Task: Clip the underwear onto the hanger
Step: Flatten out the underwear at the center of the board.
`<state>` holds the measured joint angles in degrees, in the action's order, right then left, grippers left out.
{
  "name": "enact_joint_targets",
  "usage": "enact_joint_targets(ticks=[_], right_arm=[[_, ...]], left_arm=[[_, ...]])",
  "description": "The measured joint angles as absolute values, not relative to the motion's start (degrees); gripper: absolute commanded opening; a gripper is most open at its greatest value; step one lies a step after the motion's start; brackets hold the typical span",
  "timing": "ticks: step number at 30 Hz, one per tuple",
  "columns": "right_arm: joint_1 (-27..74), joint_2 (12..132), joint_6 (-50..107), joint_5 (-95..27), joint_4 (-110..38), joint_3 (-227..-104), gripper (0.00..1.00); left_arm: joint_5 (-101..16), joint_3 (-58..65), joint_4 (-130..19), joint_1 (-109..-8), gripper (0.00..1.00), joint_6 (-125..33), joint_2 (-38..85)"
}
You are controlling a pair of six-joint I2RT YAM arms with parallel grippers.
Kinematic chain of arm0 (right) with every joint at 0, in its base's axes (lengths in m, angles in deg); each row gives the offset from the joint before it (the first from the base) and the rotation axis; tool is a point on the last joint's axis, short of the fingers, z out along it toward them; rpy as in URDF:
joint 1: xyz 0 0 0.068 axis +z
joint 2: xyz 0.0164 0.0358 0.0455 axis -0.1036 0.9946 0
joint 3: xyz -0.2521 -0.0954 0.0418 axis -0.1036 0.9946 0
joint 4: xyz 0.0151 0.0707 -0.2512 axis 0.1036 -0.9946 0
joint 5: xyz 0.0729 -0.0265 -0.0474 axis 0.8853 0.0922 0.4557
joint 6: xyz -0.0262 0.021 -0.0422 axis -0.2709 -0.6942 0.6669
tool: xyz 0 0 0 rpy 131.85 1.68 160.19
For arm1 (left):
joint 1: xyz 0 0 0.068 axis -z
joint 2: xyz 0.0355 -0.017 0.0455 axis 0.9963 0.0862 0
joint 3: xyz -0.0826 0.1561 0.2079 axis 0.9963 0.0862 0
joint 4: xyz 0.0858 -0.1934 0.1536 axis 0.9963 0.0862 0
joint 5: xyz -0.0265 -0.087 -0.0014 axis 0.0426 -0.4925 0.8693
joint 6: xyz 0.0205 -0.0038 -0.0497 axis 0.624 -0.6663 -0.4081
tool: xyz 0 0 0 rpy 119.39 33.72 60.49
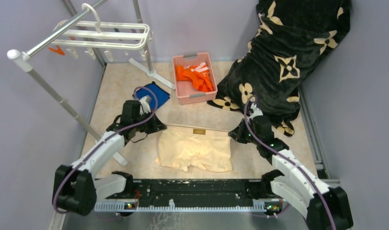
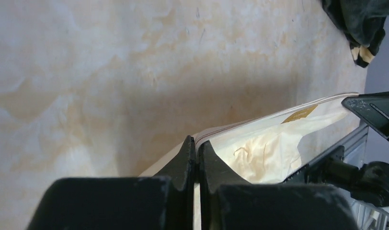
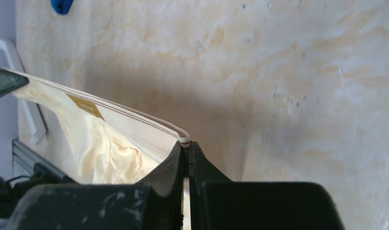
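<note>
The pale peach underwear [image 1: 195,149] hangs stretched between my two grippers just above the floor, waistband up, its small gold label [image 1: 199,130] in the middle. My left gripper [image 1: 160,127] is shut on the waistband's left end [image 2: 216,132]. My right gripper [image 1: 234,134] is shut on the right end [image 3: 184,139]. The legs droop toward the near edge. The white hanger [image 1: 108,37] hangs by its hook from the grey rack pole at the far left, its small clips dangling, well away from both grippers.
A pink basket [image 1: 194,77] of orange clothes stands at the back centre. A blue folded cloth [image 1: 152,93] lies behind my left gripper. A black floral blanket [image 1: 283,57] fills the back right. The rack's slanted pole [image 1: 63,103] runs down the left side.
</note>
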<state>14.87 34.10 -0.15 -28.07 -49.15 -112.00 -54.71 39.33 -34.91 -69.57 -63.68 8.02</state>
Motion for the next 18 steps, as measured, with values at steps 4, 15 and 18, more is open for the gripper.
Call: enact_joint_targets(ticks=[4, 15, 18], right_arm=[[14.4, 45.7, 1.8, -30.5, -36.7, -112.0, 0.0], [12.2, 62.1, 7.8, -34.5, -22.1, -112.7, 0.21], [11.4, 62.1, 8.9, -35.9, -22.1, -114.1, 0.33]], left_arm=[[-54.5, 37.3, -44.9, -68.9, 0.0, -60.6, 19.9], [-50.9, 27.4, -53.7, -66.2, 0.31, -52.4, 37.6], [-49.1, 26.3, -53.8, -66.2, 0.43, -50.7, 38.8]])
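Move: The underwear hangs by its waistband corners between the shut fingers. The clear board it is being taken to lies about 11 cm ahead, 3 cm right of and 5 cm below the left hand, and 8 cm ahead, 1 cm right of and 5 cm below the right hand. The pink basket sits some 29 cm ahead and 14 cm right of the left hand; the blue cloth is about 20 cm ahead and 6 cm left of that same hand. The underwear, still pinched at both waistband corners, is swept forward and down onto the board towards the pink basket, the left hand travelling about 11 cm and the right about 9 cm, each sinking 4 to 5 cm. Both drift a little right and roll slightly in opposite ways. Near the end both grippers part a quarter to a third and let go of the corners, while the right rises about a centimetre. ##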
